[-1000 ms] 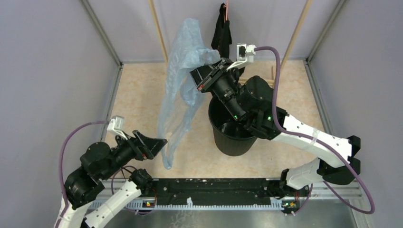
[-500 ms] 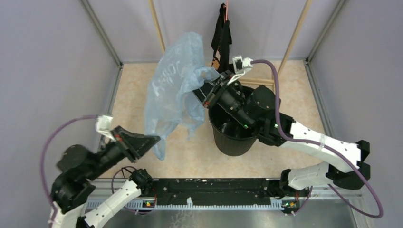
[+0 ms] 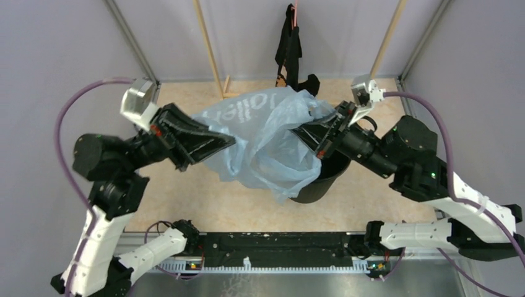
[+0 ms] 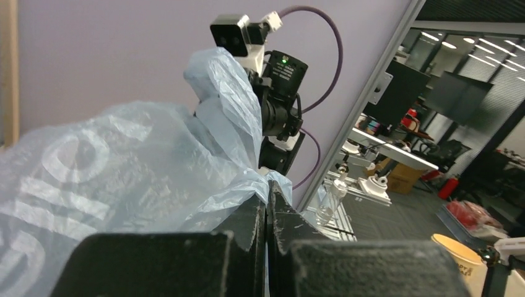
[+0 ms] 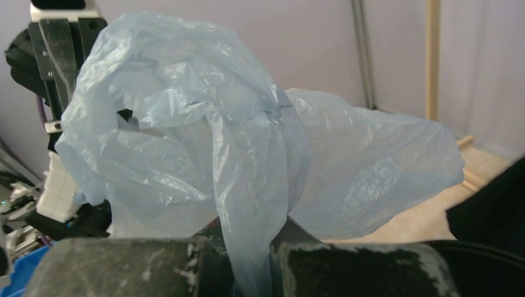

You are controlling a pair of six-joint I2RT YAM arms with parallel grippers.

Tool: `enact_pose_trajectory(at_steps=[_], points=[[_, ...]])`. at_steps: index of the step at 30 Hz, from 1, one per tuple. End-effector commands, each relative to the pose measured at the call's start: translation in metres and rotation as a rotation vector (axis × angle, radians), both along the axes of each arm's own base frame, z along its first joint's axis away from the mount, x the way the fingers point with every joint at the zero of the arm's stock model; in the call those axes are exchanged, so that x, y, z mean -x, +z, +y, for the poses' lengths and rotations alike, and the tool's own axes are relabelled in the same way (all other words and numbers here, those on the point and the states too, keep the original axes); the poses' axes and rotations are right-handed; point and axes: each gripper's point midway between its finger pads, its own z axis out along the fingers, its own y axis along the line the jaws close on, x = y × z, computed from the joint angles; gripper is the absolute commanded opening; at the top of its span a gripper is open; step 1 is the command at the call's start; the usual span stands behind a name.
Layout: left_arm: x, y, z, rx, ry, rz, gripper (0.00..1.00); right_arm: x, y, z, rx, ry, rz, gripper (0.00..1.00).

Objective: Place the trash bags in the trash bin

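Observation:
The light-blue trash bag (image 3: 266, 133) hangs stretched between both grippers, its white lettering facing up. It drapes over the black trash bin (image 3: 323, 180), hiding all but the bin's right side. My left gripper (image 3: 230, 141) is shut on the bag's left edge; in the left wrist view a fold of the bag (image 4: 136, 167) is pinched at the jaw tips of the left gripper (image 4: 267, 189). My right gripper (image 3: 299, 131) is shut on the bag's right edge. In the right wrist view a twisted strip of the bag (image 5: 186, 124) runs down between the jaws of the right gripper (image 5: 254, 244).
A black garment (image 3: 290, 43) hangs at the back wall, close behind the bag. Two wooden poles (image 3: 207, 43) (image 3: 387, 43) lean against the back. Grey walls enclose the beige floor (image 3: 186, 111) on three sides.
My left arm rose and swung right, then shut on the bag's left edge. My right gripper carried its edge rightward. The bag went from hanging limp to spread above the bin.

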Motion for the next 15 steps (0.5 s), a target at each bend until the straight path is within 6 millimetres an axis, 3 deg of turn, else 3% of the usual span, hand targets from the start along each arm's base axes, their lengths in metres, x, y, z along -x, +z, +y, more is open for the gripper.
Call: enact_pose_trajectory(at_steps=[1,4,8,13,15], points=[[0.002,0.031,-0.013,0.108,-0.165,-0.081,0.00,-0.006,-0.002,-0.061,0.057,-0.151,0.006,0.00],[-0.009,0.037,-0.022,0.179,-0.225,-0.060,0.00,-0.004,-0.003,-0.092,0.043,-0.204,0.037,0.00],[-0.025,0.035,-0.040,0.222,-0.264,-0.022,0.00,0.002,-0.017,-0.116,0.048,-0.221,0.095,0.00],[-0.058,0.016,-0.086,0.193,-0.245,0.074,0.00,-0.012,-0.047,-0.139,0.155,-0.356,0.152,0.00],[-0.080,0.002,-0.107,0.163,-0.207,0.120,0.00,-0.018,-0.054,-0.147,0.196,-0.411,0.160,0.00]])
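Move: Both hands already pinch the blue trash bag between them, some 6 cm right of the left hand and 6 cm left of the right one, level fore-and-aft. The trash bin's middle is about 18 cm right, 11 cm ahead and 42 cm below the left hand; from the right hand it is roughly 6 cm right, 4 cm ahead and 38 cm down. The black shirt hangs about 29 cm ahead, 5 cm right and 28 cm below the right hand. Carry the bag high over the trash bin with both grippers shut on it: sweep the right gripper about 13 cm to the right across the bin, sinking slightly, and bring the left gripper after it, right and forward by some 10 cm in all, towards the bin. Turn both wrists about 15 degrees clockwise. ##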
